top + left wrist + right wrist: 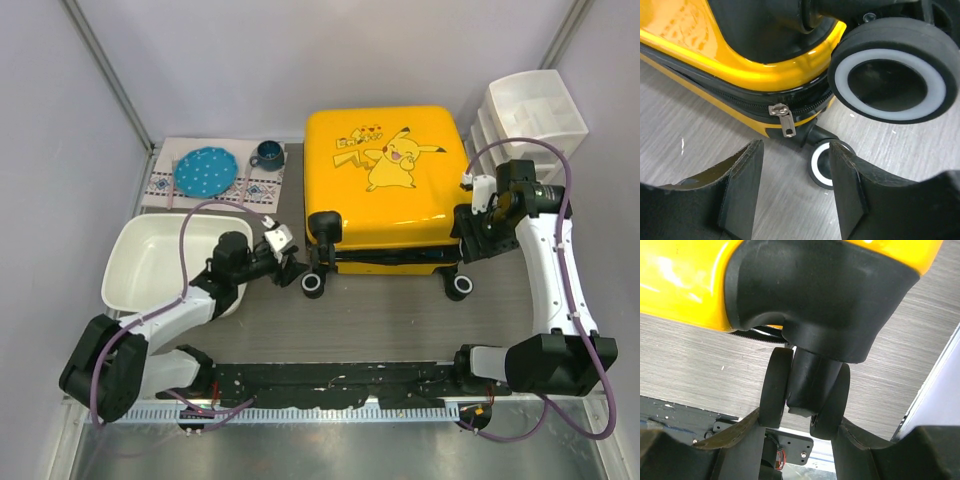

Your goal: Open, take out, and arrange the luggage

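Note:
The luggage (385,175), a yellow hard-shell case with a cartoon print, lies flat and partly unzipped mid-table, wheels toward me. My left gripper (292,262) hovers low at its near-left corner. In the left wrist view the jaws (795,165) stand apart over bare table, and the silver zipper pull (786,119) hangs just ahead of them, beside a large wheel (892,77). At the near-right corner, my right gripper (468,235) clamps the twin caster wheel (775,385), one finger against each side of it (797,432).
A white tub (165,265) sits left of the left arm. Behind it lies a patterned mat with a blue plate (207,170) and a dark mug (267,154). A white drawer unit (530,120) stands at the back right. A black rail (330,385) runs along the near edge.

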`<state>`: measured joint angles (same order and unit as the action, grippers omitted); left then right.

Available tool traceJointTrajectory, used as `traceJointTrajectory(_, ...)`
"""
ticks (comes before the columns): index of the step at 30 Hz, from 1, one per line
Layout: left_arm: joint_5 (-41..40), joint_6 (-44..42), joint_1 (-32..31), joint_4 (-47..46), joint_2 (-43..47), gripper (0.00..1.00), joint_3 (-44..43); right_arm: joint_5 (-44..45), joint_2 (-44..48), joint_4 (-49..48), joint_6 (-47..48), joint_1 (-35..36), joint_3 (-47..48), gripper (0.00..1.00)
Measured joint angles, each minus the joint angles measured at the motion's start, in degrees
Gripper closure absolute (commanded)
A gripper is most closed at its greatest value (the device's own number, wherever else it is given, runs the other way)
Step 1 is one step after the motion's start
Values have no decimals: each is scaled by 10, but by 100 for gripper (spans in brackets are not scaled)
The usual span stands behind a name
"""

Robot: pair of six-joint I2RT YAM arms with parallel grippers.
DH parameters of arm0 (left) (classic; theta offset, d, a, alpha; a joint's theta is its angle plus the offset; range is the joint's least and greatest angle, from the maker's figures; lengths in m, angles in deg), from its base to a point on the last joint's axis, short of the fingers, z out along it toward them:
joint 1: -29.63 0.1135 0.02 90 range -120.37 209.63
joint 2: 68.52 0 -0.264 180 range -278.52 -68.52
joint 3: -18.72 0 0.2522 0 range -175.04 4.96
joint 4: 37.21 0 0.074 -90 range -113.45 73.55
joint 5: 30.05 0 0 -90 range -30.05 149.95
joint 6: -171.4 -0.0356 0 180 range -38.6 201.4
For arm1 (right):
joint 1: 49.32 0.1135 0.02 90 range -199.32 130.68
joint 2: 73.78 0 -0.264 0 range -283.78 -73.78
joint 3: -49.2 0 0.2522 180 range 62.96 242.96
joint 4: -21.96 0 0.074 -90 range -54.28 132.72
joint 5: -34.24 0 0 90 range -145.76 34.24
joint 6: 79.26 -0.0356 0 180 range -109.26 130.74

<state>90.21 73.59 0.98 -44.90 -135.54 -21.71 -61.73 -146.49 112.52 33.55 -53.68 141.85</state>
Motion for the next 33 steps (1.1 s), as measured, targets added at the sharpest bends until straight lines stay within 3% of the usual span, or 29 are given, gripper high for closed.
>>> traceJointTrajectory(8,-48,-1,-42,-138,-69,52,44,-10,5,-24,-15,0,-56,99)
traceJointTrajectory(12,-87,-3,-68,-174,-89,67,51,-10,11,-26,-17,0,-56,99)
traceJointTrajectory(17,-141,9,-79,-204,-91,70,55,-9,17,-27,-17,0,-57,99)
traceJointTrajectory(20,-163,19,-82,-216,-97,82,55,-8,21,-28,-17,1,-59,99)
traceJointTrajectory(21,-170,22,-82,-218,-98,92,55,-8,21,-28,-17,1,-60,99)
traceJointTrajectory(23,-182,30,-82,-221,-98,99,56,-7,23,-29,-17,1,-62,99)
traceJointTrajectory(33,-228,45,-83,-223,-21,100,76,-1,24,-32,-17,1,-66,99)
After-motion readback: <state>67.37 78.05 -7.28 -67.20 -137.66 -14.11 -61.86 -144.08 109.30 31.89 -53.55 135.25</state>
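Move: The zipper pull on the suitcase's near-left corner hangs just beyond the left fingertips, about 4 cm ahead, 3 cm to the right and 2 cm lower. The upper left caster wheel is roughly 5 cm to the left hand's right, level with it fore and aft and some 5 cm higher; the lower left caster wheel is about 3 cm back, 4 cm right and 8 cm below. From the right hand, the pull lies some 33 cm left, 2 cm ahead and 8 cm lower. The left hand sinks about 3 cm while easing right towards the suitcase's seam, then slides forward beside the corner, turning some 15 degrees counter-clockwise as its half-open fingers shut completely by the zipper pull, and finally rises about 3 cm and drifts back left, still shut. The right hand keeps its grip on the upper right caster, lowers it about 2 cm early on and then holds it there. ##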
